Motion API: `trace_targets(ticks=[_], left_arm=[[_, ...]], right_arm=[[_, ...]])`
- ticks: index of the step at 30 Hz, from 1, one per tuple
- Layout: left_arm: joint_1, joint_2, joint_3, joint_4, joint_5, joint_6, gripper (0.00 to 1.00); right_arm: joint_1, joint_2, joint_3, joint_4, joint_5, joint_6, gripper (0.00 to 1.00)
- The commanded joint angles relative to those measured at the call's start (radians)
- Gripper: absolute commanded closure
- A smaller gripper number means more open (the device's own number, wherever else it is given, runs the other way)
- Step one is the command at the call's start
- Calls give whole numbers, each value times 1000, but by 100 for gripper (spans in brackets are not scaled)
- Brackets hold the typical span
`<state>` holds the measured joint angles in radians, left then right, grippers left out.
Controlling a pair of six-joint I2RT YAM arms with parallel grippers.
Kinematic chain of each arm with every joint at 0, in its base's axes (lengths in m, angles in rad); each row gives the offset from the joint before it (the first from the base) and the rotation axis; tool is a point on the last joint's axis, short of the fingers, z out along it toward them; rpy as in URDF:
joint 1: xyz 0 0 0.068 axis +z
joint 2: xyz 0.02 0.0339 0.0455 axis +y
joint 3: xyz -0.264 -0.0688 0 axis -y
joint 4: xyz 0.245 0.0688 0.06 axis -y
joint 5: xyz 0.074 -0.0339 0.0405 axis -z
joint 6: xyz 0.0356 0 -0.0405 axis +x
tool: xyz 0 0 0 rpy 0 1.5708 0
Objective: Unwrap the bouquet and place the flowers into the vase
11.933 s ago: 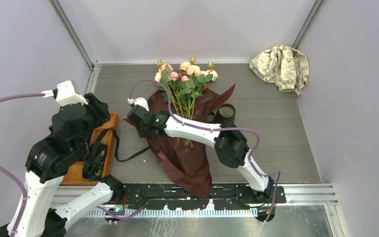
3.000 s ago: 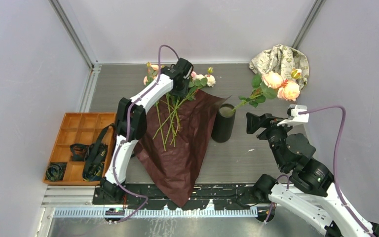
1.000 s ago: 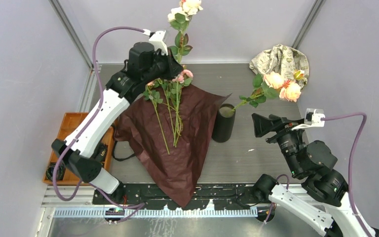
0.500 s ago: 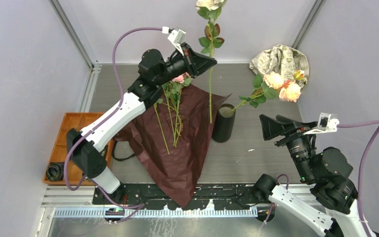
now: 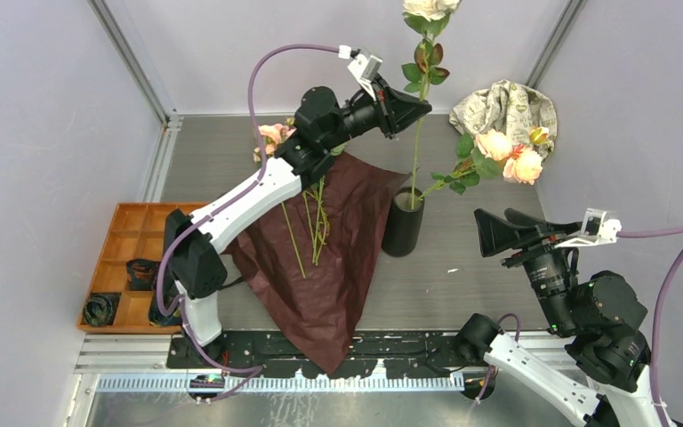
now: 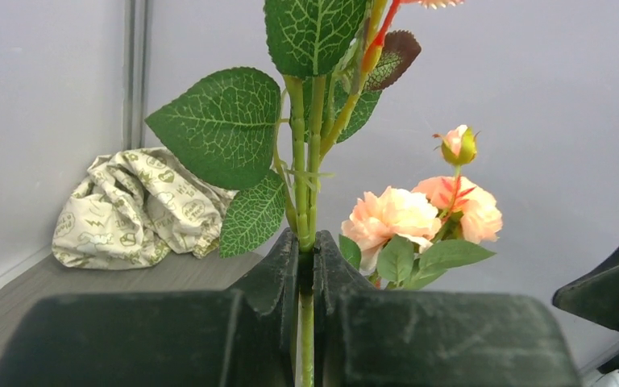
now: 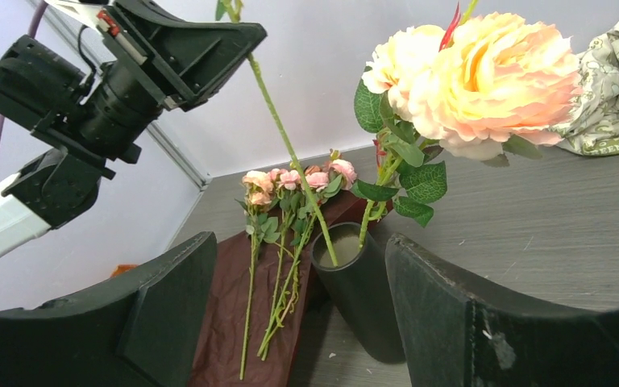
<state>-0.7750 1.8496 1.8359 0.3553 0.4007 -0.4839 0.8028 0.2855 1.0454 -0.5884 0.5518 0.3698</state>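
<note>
My left gripper is shut on the green stem of a cream rose, held upright high above the table. The stem's lower end reaches into the mouth of the black vase. Two peach roses stand in the vase and lean right. The other flowers lie on the opened dark red wrapping paper, pink blooms towards the back. My right gripper hangs open to the right of the vase, with nothing between its fingers.
A crumpled beige patterned cloth lies in the back right corner. An orange compartment tray with black straps sits at the left edge. Grey walls close in the table on three sides.
My left arm has swung right with the cream rose, from above the paper to over the vase, and the stem end now sits in the vase mouth. My right gripper has drawn back slightly to the right.
</note>
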Motion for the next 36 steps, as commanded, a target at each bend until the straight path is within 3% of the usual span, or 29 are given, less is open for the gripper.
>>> trace_targets(ticks=[1, 8, 19, 27, 36], left_arm=[[-12, 26, 55, 58, -29, 76, 98], [-17, 30, -1, 52, -43, 124, 98], [-57, -79, -280, 73, -149, 138, 91], [-73, -153, -371, 13, -231, 132, 59], [-84, -327, -493, -90, -328, 140, 56]], right_arm=[[-4, 6, 11, 29, -18, -24, 18], [-4, 13, -12, 42, -33, -28, 18], [-4, 52, -49, 91, -83, -5, 18], [-4, 90, -16, 97, -115, 3, 17], [-4, 172, 42, 111, -144, -5, 16]])
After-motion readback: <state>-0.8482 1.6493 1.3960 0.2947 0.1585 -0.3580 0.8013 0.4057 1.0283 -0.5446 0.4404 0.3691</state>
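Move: The left hand holds a flower high over the vase, the stem's end already in its mouth; the vase's middle lies about 36 cm below this hand, level with it forward and some 2 cm right. The standing flower's blooms are roughly 21 cm to its right, 5 cm farther out and 17 cm below; the loose flowers lie about 25 cm left, 10 cm farther out, 44 cm below. From the empty right hand the vase is some 18 cm ahead, 11 cm left and 30 cm below. Left hand lowers its flower some 16 cm deeper into the vase, opens, eases up-left; right drifts left. ##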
